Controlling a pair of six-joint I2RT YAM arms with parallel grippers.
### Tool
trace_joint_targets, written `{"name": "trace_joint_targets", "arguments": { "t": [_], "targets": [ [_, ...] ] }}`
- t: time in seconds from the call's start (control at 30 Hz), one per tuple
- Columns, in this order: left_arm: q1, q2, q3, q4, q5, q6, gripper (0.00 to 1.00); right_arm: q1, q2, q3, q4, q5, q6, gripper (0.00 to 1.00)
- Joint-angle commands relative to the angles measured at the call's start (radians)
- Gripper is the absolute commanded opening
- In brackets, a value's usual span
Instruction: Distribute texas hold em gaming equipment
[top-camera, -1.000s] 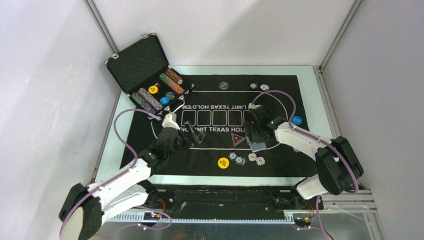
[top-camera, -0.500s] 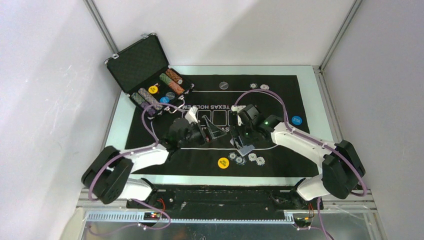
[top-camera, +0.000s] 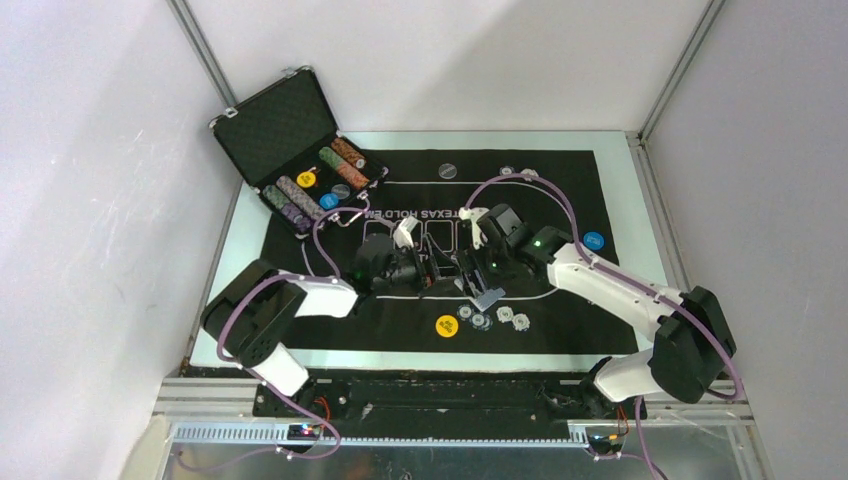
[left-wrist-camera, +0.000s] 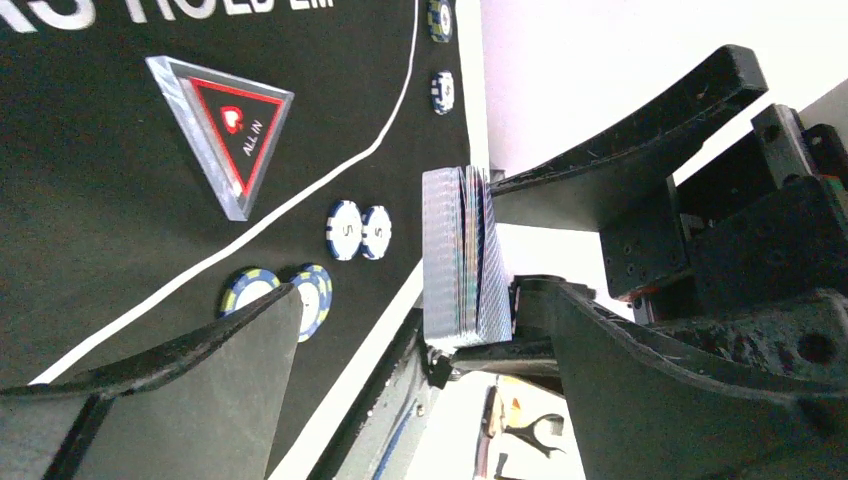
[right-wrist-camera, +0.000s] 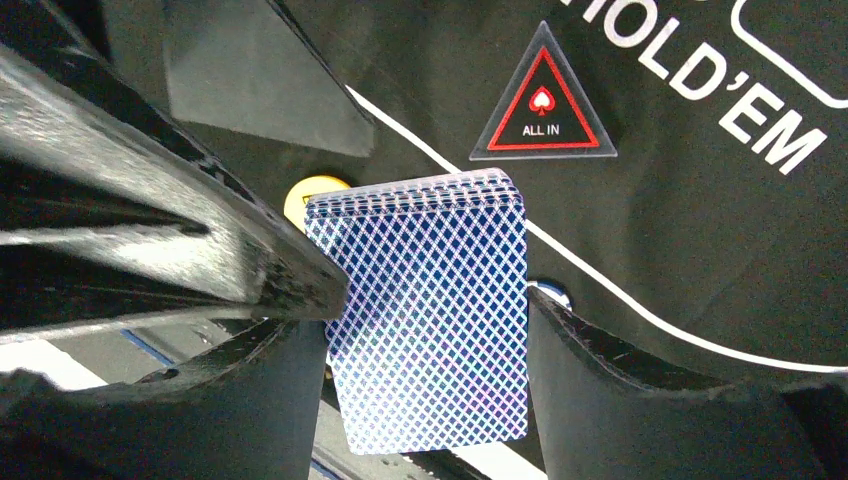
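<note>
A deck of blue-backed playing cards (right-wrist-camera: 425, 310) hangs above the mat, with my right gripper (right-wrist-camera: 425, 322) shut on its two side edges. From the top view the deck (top-camera: 489, 296) sits at mat centre under that gripper (top-camera: 479, 284). My left gripper (left-wrist-camera: 405, 300) is open, one finger on each side of the deck (left-wrist-camera: 465, 255), close to its faces. The red-black triangle marker (right-wrist-camera: 543, 105) lies just beyond. A yellow disc (top-camera: 447, 325) and small chips (top-camera: 505, 316) lie near the front edge. A blue disc (top-camera: 594, 241) is at right, a black disc (top-camera: 449, 171) at the back.
The open black case (top-camera: 290, 150) stands at the back left with rows of chips and discs inside. Two chips (top-camera: 518, 173) lie at the mat's far edge. Both arms crowd the middle of the black mat (top-camera: 300, 300), their cables looping above it.
My left arm has swung right across the mat until its open fingers reach around the deck. The right gripper has shifted slightly left, keeping the cards.
</note>
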Motion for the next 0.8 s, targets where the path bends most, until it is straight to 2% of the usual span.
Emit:
{"name": "trace_joint_targets", "arguments": {
  "t": [0.0,0.23,0.27,0.4,0.6,0.63,0.67,0.73,0.77],
  "targets": [
    [-0.021,0.037,0.036,0.113,0.058,-0.055,0.98,0.008,-0.038,0.058,0.014,-0.025,-0.021,0.00],
    [-0.055,0.101,0.040,0.248,0.082,-0.154,0.99,0.016,-0.044,0.063,0.038,-0.025,-0.008,0.00],
    [-0.057,0.114,0.037,0.267,0.090,-0.165,0.96,0.018,-0.049,0.062,0.041,-0.024,-0.009,0.00],
    [-0.070,0.144,0.033,0.387,0.117,-0.236,0.76,0.019,-0.055,0.065,0.047,-0.025,-0.005,0.00],
    [-0.080,0.149,0.034,0.403,0.115,-0.256,0.41,0.021,-0.059,0.066,0.048,-0.023,-0.007,0.00],
    [-0.080,0.145,0.032,0.408,0.113,-0.257,0.31,0.022,-0.059,0.066,0.047,-0.020,-0.007,0.00],
    [-0.081,0.143,0.030,0.410,0.113,-0.259,0.27,0.021,-0.060,0.066,0.045,-0.013,-0.006,0.00],
    [-0.081,0.136,0.027,0.412,0.112,-0.262,0.05,0.021,-0.060,0.066,0.043,-0.007,-0.005,0.00],
    [-0.082,0.131,0.026,0.411,0.112,-0.263,0.02,0.021,-0.062,0.066,0.044,-0.007,-0.004,0.00]
  ]
}}
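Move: The deck of cards is already held in the right hand's fingers, its middle practically at that hand's point, perhaps 1 cm back. From the open left hand it lies about 5 cm to the right, 1 cm back and about level. The all-in triangle lies on the mat some 4 cm right of the left hand, 3 cm ahead and 10 below. The blue-yellow chips are about 5 cm back, 3 right, and the yellow button about 7 back, 2 left, both 11 below. The deck is taken between the left fingers as well: the left hand eases about 3 cm to the right onto it, drifting a little back, then rises about 2 cm as its wide-open fingers close from halfway on and pinch the deck across its thickness, the wrist rolling some 10 degrees, left side down. The right hand keeps its grip by the deck's side edges and rises about 1.5 cm. ##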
